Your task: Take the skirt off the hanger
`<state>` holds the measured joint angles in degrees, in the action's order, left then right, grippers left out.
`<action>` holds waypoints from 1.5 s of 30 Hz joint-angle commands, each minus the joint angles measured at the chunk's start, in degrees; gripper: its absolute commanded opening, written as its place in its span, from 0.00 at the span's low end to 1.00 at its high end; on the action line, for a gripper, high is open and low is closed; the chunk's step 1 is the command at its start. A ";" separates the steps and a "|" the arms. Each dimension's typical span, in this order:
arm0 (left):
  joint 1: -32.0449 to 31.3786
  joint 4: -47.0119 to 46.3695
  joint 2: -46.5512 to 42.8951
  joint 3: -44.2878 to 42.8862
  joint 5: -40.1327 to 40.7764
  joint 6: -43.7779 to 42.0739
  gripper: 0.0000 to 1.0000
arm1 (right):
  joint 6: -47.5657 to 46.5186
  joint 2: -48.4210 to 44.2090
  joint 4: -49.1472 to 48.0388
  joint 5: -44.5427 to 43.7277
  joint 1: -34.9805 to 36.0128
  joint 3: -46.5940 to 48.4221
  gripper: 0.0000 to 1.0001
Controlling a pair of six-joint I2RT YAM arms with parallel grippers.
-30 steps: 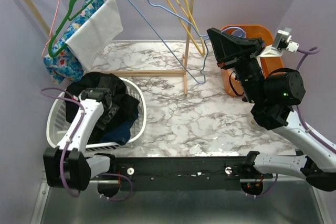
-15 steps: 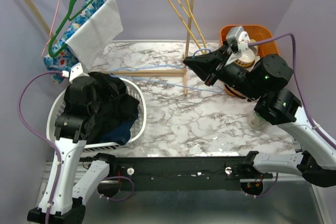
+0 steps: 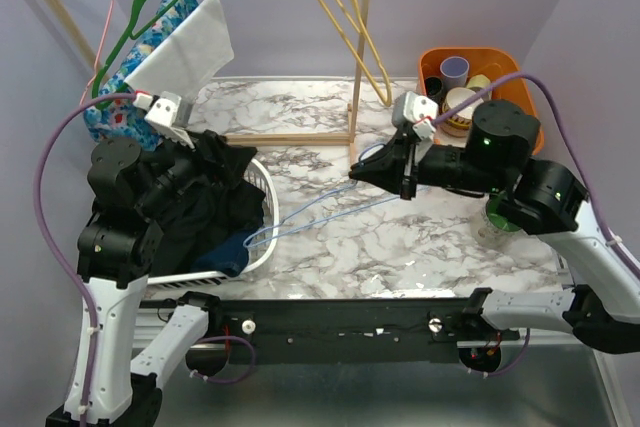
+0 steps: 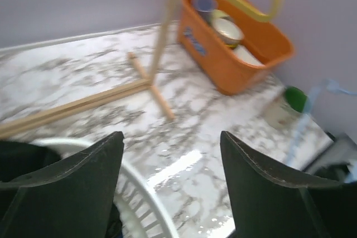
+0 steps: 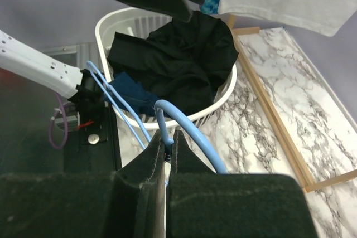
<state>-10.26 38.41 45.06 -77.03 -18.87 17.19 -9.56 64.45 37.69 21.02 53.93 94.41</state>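
The black skirt (image 3: 222, 197) lies heaped in the white laundry basket (image 3: 268, 209), apart from the hanger. In the right wrist view the skirt (image 5: 178, 59) fills the basket (image 5: 224, 94) over a navy garment (image 5: 134, 96). The bare light-blue hanger (image 3: 320, 212) slants high over the marble, its far end at the basket rim. My right gripper (image 3: 355, 173) is shut on its hook; the jaws (image 5: 169, 151) pinch the blue wire (image 5: 192, 132). My left gripper (image 3: 203, 173) hovers above the skirt, open and empty (image 4: 170, 137), with the basket rim (image 4: 134, 193) below it.
A wooden rack (image 3: 358, 57) stands at the back with a green hanger (image 3: 135, 32), a floral garment (image 3: 110, 127), a white cloth (image 3: 185, 52) and a yellow hanger (image 3: 350, 17). An orange bin (image 3: 500, 57) of cups sits at the back right.
My right gripper has swung the empty hanger down from beside the rack to a lower place, still high over the table, pointing at the basket. My left arm has lifted out of the basket, leaving the skirt there.
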 commanded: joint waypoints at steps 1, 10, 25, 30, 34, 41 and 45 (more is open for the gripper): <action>-0.99 -9.83 1.70 1.18 -34.01 -2.08 0.76 | -1.51 6.65 3.00 2.63 -0.06 5.76 0.01; -1.86 -11.52 0.56 2.15 -38.43 -4.27 0.69 | 1.74 15.80 4.76 1.22 -0.06 18.26 0.01; -4.24 -6.95 2.22 1.10 -36.07 -10.42 0.02 | 2.88 19.31 4.41 -1.15 -0.49 26.09 0.01; -4.24 -4.05 2.67 -0.57 -27.90 -10.94 0.00 | 3.67 19.49 4.06 -1.86 -0.58 27.14 0.18; -4.68 -0.36 1.53 -1.36 -18.67 -13.49 0.00 | 4.81 17.74 2.92 -3.70 -0.76 27.76 0.71; -6.00 11.57 4.42 -5.75 -12.16 -14.55 0.00 | 4.82 12.29 -0.24 -10.37 -0.76 27.14 1.00; -6.17 15.81 7.93 -9.35 0.03 -12.71 0.00 | 5.87 8.43 -4.37 -12.57 -0.76 24.86 1.00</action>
<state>-16.01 46.83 49.91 -82.94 -31.99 3.75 -4.93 77.03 39.09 13.02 53.15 120.05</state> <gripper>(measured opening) 0.015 0.998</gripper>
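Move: The blue hanger's left shoulder, open to be grasped, lies about 10 cm back, 12 cm right and 4 cm below the left hand. From the left hand, the white cloth hangs some 17 cm ahead and 9 cm left at about its height; the black skirt lies in the basket 13 cm left, 3 cm back and roughly 35 cm below. The right hand already grips the hanger's neck; the left gripper is 16 cm left, 4 cm ahead and 3 cm below it. The left hand swings back and right about 11 cm, turning some 40 degrees clockwise, and pinches the hanger's shoulder as the right hand brings the hanger forward, left and up, roughly 5 cm each way. The right fingers then open and let go, withdrawing up and right, while the left hand carries the hanger forward-left, turning partly back counter-clockwise. ##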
